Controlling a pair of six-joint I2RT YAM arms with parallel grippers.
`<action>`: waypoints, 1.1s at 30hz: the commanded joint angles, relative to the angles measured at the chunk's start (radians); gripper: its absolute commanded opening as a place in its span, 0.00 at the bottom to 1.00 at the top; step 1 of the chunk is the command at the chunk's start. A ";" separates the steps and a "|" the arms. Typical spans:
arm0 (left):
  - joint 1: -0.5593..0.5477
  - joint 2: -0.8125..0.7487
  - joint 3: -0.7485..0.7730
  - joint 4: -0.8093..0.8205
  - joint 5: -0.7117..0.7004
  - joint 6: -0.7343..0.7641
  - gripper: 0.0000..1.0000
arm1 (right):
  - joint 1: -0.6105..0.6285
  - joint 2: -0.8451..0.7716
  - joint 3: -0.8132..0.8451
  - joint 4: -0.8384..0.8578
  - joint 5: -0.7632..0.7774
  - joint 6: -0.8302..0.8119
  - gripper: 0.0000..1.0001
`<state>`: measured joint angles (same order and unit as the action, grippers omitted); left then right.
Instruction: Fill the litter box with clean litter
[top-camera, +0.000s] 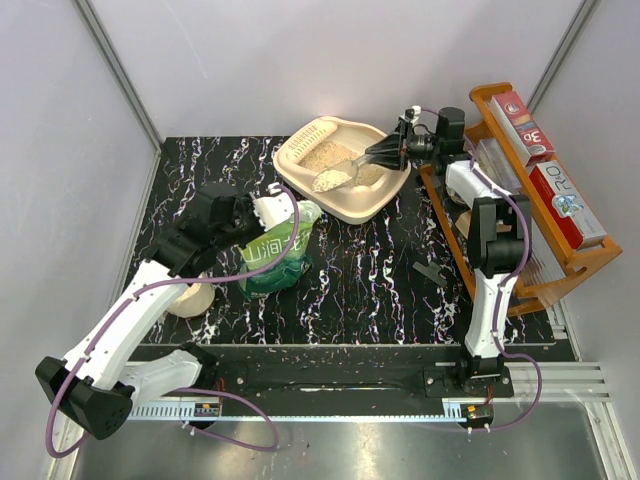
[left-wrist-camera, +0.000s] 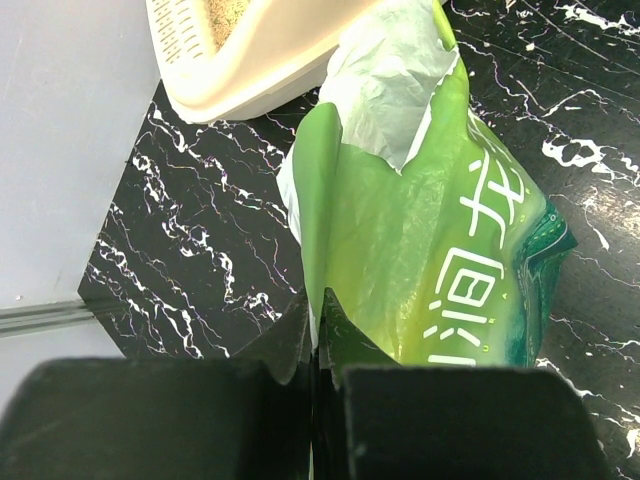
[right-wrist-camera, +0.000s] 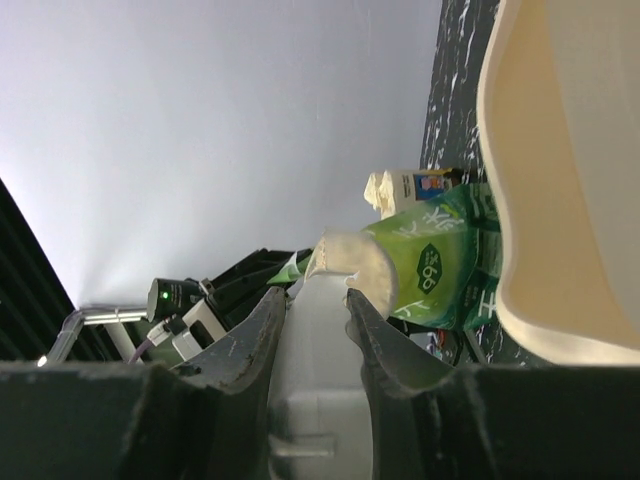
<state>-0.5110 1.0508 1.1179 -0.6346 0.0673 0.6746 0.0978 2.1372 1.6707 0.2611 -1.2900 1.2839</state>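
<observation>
The cream litter box sits at the back centre of the table, with clean litter piled inside it. My right gripper is shut on the pale handle of a scoop. The scoop is heaped with litter and hovers over the box's near side. In the right wrist view the handle fills the gap between the fingers, with the box wall to the right. My left gripper is shut on the torn top edge of the green bag. The left wrist view shows the jaws pinching that bag, with the box beyond.
An orange wooden rack holding red boxes stands along the right side. A tub with a cream lid stands near the left arm. A small black object lies right of centre. A small white carton stands beside the bag.
</observation>
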 joint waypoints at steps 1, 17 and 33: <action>0.009 -0.005 0.057 0.013 -0.009 0.011 0.00 | -0.027 0.038 0.118 -0.051 0.023 -0.034 0.00; 0.032 -0.012 0.066 -0.028 0.022 0.000 0.00 | -0.050 0.125 0.293 -0.355 0.322 -0.198 0.00; 0.042 -0.043 0.051 -0.027 0.063 -0.010 0.00 | 0.019 0.156 0.656 -0.740 0.832 -0.644 0.00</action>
<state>-0.4831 1.0466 1.1389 -0.6800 0.1143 0.6746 0.0837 2.3005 2.2105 -0.3935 -0.6628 0.8028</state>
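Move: The litter box's middle lies about 5 cm ahead of the right gripper, 7 cm to its left and 18 cm below; the loaded scoop already hangs over the box. The litter bag stands roughly 17 cm back and 21 cm left of that gripper, 12 cm lower, and the white jar some 24 cm to its right, 2 cm back, 18 cm lower. From the left gripper, the box is about 18 cm ahead, 17 cm right and 19 cm below. Carry the scoop forward across the litter box with the right gripper, about 12 cm, drifting some 4 cm right, and sink about 4 cm before rising halfway back. Tip the scoop's bowl end down as you go and swing the wrist clockwise, some 40 degrees of turn in all, keeping the grip on the handle. Hold the bag's edge still pinched in the left gripper. ##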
